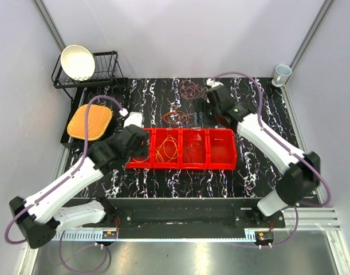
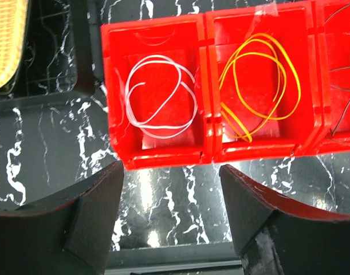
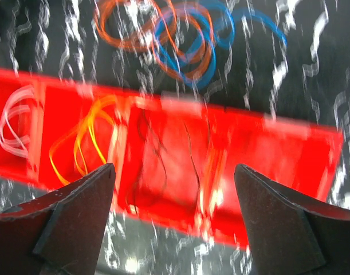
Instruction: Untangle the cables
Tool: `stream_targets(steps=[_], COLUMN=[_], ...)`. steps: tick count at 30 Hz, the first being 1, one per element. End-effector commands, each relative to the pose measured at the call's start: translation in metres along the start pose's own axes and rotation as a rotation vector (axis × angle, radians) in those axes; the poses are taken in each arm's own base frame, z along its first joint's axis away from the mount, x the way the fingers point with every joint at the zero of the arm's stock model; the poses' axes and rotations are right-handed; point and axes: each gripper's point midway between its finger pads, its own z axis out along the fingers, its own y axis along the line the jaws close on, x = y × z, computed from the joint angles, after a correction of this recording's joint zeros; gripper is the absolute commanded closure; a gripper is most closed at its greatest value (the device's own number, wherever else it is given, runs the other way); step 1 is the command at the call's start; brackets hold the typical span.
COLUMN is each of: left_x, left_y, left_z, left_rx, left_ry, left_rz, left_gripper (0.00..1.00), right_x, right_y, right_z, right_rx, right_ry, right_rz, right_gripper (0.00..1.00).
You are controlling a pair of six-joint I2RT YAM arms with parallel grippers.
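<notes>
A red four-compartment bin tray [image 1: 223,166] lies mid-table. Its compartments hold a white cable [image 2: 160,97], a yellow cable [image 2: 260,86], also visible from above [image 1: 167,148], and a dark thin cable [image 3: 157,166]. Behind the tray, orange and blue cables [image 1: 177,118] lie tangled on the table, also seen in the blurred right wrist view [image 3: 180,40]. A pink coil [image 1: 192,89] lies farther back. My left gripper [image 2: 172,212] is open and empty by the tray's left end [image 1: 137,140]. My right gripper [image 3: 175,212] is open and empty, above the tray's back right [image 1: 217,112].
A black wire rack [image 1: 106,77] with a white bowl [image 1: 77,62] stands at the back left. An orange woven pad [image 1: 90,121] lies on a black tray left of the bins. A cup [image 1: 282,73] stands at the back right.
</notes>
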Motion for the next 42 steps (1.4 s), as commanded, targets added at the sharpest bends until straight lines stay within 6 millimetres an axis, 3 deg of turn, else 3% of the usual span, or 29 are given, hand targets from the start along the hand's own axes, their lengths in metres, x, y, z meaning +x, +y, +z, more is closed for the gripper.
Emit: stream_targets(steps=[1, 3, 7, 9, 10, 16, 18, 19, 22, 30, 36, 40, 42], left_x=[0.01, 0.027, 0.029, 0.028, 0.029, 0.036, 0.036, 0.035, 0.035, 0.035, 0.035, 0.035, 0.036], left_y=[0.021, 0.024, 0.023, 0.025, 0.026, 0.019, 0.019, 0.02, 0.02, 0.02, 0.02, 0.02, 0.021], left_z=[-0.02, -0.017, -0.023, -0.021, -0.019, -0.01, -0.01, -0.011, -0.012, -0.012, -0.012, -0.012, -0.011], left_rx=[-0.004, 0.005, 0.047, 0.035, 0.028, 0.023, 0.022, 0.021, 0.025, 0.03, 0.03, 0.027, 0.024], left_ry=[-0.041, -0.021, -0.05, -0.064, -0.061, 0.0, -0.001, -0.005, -0.013, -0.013, -0.015, -0.014, -0.011], left_rz=[-0.039, -0.037, -0.08, -0.083, -0.074, -0.032, -0.032, -0.036, -0.041, -0.04, -0.042, -0.039, -0.037], left_gripper=[0.27, 0.25, 0.23, 0.23, 0.22, 0.25, 0.25, 0.25, 0.25, 0.25, 0.25, 0.25, 0.25], right_x=[-0.068, -0.079, -0.094, -0.09, -0.09, -0.074, -0.078, -0.068, -0.06, -0.037, -0.034, -0.032, -0.03], right_y=[0.013, 0.015, 0.034, 0.041, 0.046, 0.045, 0.046, 0.041, 0.038, 0.03, 0.026, 0.029, 0.029], right_z=[0.033, 0.044, 0.085, 0.102, 0.12, 0.181, 0.188, 0.202, 0.221, 0.254, 0.268, 0.276, 0.278], right_rx=[-0.014, -0.036, -0.093, -0.122, -0.132, -0.099, -0.098, -0.082, -0.077, -0.086, -0.072, -0.091, -0.095], right_ry=[-0.108, -0.093, -0.058, -0.013, 0.009, 0.124, 0.126, 0.151, 0.17, 0.222, 0.208, 0.203, 0.208], right_rz=[-0.028, -0.019, -0.021, -0.031, -0.039, -0.042, -0.038, -0.032, -0.017, 0.025, 0.029, 0.032, 0.034], right_gripper=[0.11, 0.14, 0.16, 0.18, 0.2, 0.25, 0.26, 0.27, 0.27, 0.29, 0.31, 0.4, 0.53])
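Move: The orange cable lies about 18 cm ahead of the right hand, 12 cm to its left and some 18 cm below it. The blue cable tangled with it lies about 17 cm ahead and 6 cm left of the hand; the pink cable is some 34 cm ahead and 7 cm left, at table height too. The third red bin sits almost under the hand, 4 cm left. From the left hand, the orange cable is roughly 29 cm ahead and 17 cm right. Towards the orange cable where it crosses the blue one, the right hand first sweeps almost level forward and left off the bins, then drops about 17 cm over the crossing, its fingers tipping some 15 degrees steeper. They narrow from wide open to about half, clearly starting to close late on; contact can't be seen. Empty, the left hand eases back and left, slightly down, then stays. ##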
